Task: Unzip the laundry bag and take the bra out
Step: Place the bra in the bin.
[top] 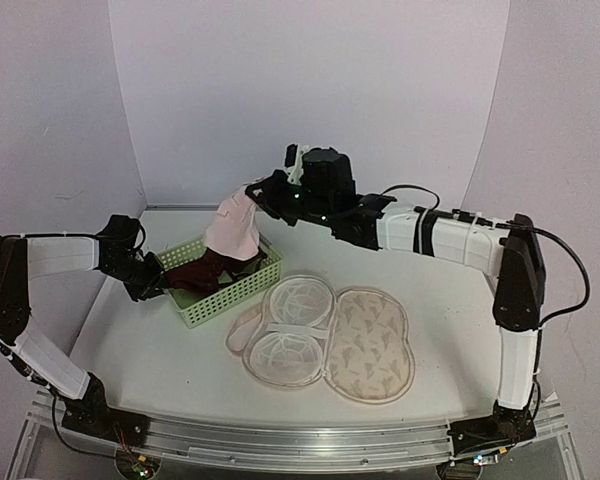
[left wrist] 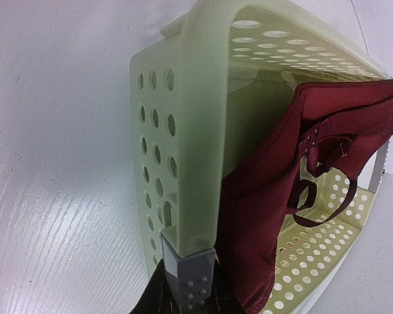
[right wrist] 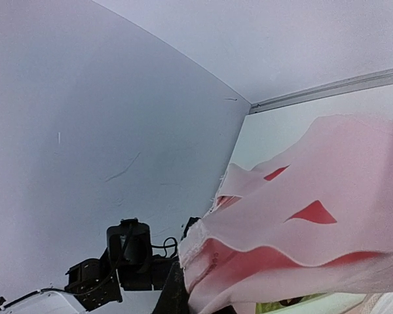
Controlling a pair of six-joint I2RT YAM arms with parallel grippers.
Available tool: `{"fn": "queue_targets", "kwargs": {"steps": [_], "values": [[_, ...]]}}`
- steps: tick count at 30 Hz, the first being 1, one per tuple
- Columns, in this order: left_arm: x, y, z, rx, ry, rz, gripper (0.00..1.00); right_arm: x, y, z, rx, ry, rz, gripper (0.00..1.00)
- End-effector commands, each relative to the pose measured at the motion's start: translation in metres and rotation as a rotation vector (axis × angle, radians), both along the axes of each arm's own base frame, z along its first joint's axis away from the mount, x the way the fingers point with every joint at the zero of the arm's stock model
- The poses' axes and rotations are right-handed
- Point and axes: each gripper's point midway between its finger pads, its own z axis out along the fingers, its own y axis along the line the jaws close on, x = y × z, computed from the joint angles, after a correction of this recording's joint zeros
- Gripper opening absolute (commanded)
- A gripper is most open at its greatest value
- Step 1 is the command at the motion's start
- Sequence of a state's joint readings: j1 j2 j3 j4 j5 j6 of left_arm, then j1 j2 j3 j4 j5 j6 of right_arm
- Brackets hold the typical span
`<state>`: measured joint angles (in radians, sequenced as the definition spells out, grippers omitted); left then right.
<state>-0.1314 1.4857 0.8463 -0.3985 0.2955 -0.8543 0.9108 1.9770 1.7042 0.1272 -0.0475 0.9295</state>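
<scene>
The laundry bag lies unzipped and spread flat on the table, both halves showing. My right gripper is shut on the bra and holds it up over the light green basket. The pale pink inner side faces out, and the maroon lower part hangs into the basket. In the right wrist view the pink bra fills the lower right, pinched at my right gripper. My left gripper is shut on the basket's rim, with the maroon bra draped inside.
The basket stands left of the bag, near the left wall. My left arm shows in the right wrist view to the left of the bra. White walls close the back and both sides.
</scene>
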Motion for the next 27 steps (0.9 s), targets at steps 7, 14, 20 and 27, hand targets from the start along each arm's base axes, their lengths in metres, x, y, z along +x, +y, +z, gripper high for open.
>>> {"fn": "queue_targets", "kwargs": {"steps": [7, 14, 20, 27], "values": [[0.020, -0.008, 0.032, -0.056, -0.133, -0.004, 0.00, 0.021, 0.051, 0.005, 0.085, 0.003, -0.048, 0.00], [0.018, -0.007, 0.032, -0.058, -0.138, 0.001, 0.00, 0.025, 0.081, -0.031, 0.084, 0.067, -0.022, 0.00], [0.017, -0.008, 0.031, -0.063, -0.136, -0.006, 0.00, 0.028, 0.100, -0.067, 0.079, 0.135, 0.014, 0.00], [0.016, -0.010, 0.024, -0.066, -0.117, -0.019, 0.00, 0.033, 0.107, -0.122, 0.020, 0.194, 0.012, 0.00]]}}
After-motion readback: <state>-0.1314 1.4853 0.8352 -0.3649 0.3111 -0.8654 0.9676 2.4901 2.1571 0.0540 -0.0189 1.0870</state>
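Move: The right hand holds the pink bra hanging from its fingertips; the green bin's middle lies about 9 cm to its left, some 2 cm farther out and roughly 28 cm below. The maroon garment lies inside the bin at about that same spot. The open laundry bag is about 14 cm back and 16 cm to the right, some 32 cm below. From the left hand, the bin's middle lies 12 cm right, 4 cm ahead and slightly below. Still pinching the pink bra by its upper end, the right hand carries it over the bin and down towards it: first mostly left and sinking, then increasingly straight down, about 10 cm left and 13 cm down in all, tipping the fingers some 10 degrees lower. The left hand stays put, keeping its grip on the bin's near-left end rim. ##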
